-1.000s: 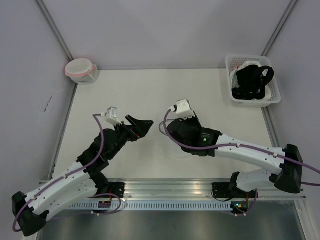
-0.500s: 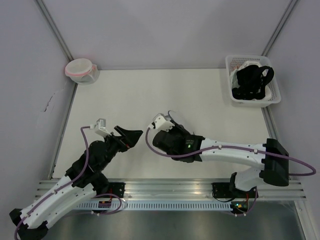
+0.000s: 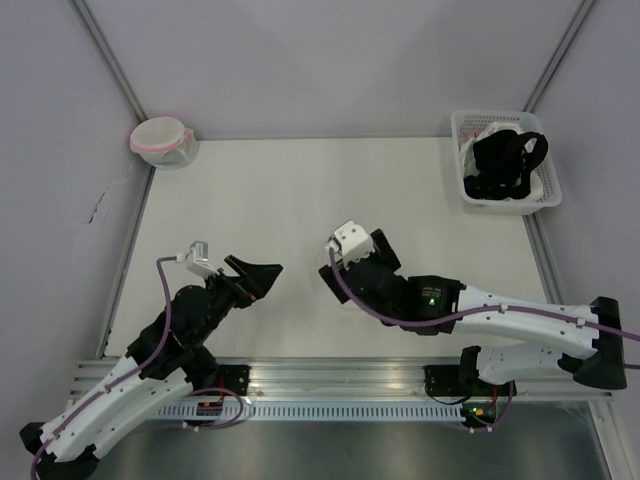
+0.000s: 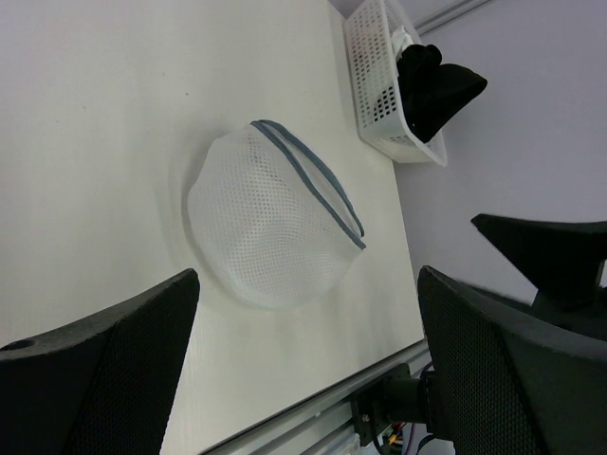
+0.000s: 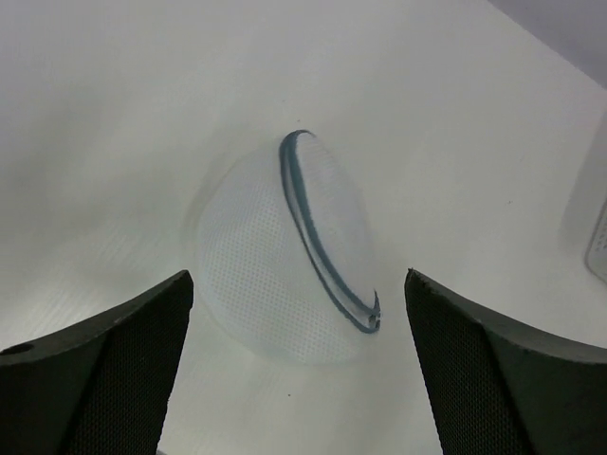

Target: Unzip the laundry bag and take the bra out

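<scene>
The laundry bag (image 4: 270, 223) lies on the white table, a white mesh pouch with a grey-blue rim; no dark fabric shows inside it. It also shows in the right wrist view (image 5: 285, 265). In the top view it is hidden under the right wrist (image 3: 352, 245). The black bra (image 3: 507, 162) lies in the white basket at the far right, also in the left wrist view (image 4: 436, 85). My left gripper (image 4: 308, 284) is open and empty, just short of the bag. My right gripper (image 5: 296, 280) is open and empty, above the bag.
The white slotted basket (image 3: 470, 190) stands at the table's far right edge. A round white pouch with a pink rim (image 3: 160, 140) sits at the far left corner. The table's near edge and metal rail (image 4: 313, 417) lie close behind the left gripper.
My left gripper has pulled back toward the near left. My right wrist swung left, then shifted back right, staying near the table's middle. The bra has not moved.
</scene>
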Controlling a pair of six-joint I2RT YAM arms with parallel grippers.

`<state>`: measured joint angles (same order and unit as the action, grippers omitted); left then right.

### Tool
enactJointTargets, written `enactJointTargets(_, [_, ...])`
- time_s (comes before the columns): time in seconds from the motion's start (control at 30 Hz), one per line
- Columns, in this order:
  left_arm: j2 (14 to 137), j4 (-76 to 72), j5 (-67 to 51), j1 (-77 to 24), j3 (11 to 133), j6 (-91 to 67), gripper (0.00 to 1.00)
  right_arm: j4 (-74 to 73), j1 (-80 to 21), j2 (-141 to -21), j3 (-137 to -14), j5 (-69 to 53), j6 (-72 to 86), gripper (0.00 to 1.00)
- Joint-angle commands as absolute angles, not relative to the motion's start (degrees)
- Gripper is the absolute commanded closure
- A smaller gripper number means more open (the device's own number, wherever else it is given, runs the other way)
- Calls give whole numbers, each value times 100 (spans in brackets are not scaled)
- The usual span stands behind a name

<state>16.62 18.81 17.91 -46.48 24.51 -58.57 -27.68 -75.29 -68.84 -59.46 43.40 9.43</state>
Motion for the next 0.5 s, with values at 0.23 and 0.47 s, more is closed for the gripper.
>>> enactJointTargets(0.23, [1697,1960,881,-4641,2364,-5643,0,-2954,-6110,-6514,-5529,3930,2846,2])
enactJointTargets(0.47, [1538,1960,378,-4641,2171,-5476,0,-2715,-5977,-5397,-4992,3156,3076,2])
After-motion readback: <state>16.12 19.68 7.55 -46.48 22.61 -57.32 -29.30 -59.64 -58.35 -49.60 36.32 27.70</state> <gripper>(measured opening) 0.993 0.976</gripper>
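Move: The flat, emptied laundry bag lies roughly 8 cm ahead of the right hand and about 17 cm below it, almost straight ahead sideways. The bra is already in the white basket, roughly 38 cm ahead of the right hand and 37 cm to its right, some 13 cm below it. From the left hand the laundry bag is about 10 cm ahead, 18 cm to the right and 16 cm below. Clear of the laundry bag, the right hand swings some 7 cm to the right, high over the table. It runs forward about 4 cm, then eases back a little, and after a brief rise sinks to end 3 cm lower, turning some 20 degrees clockwise while rolling its left side up and tipping down. The left hand draws slightly back, right and down. Both keep their fingers wide open. ##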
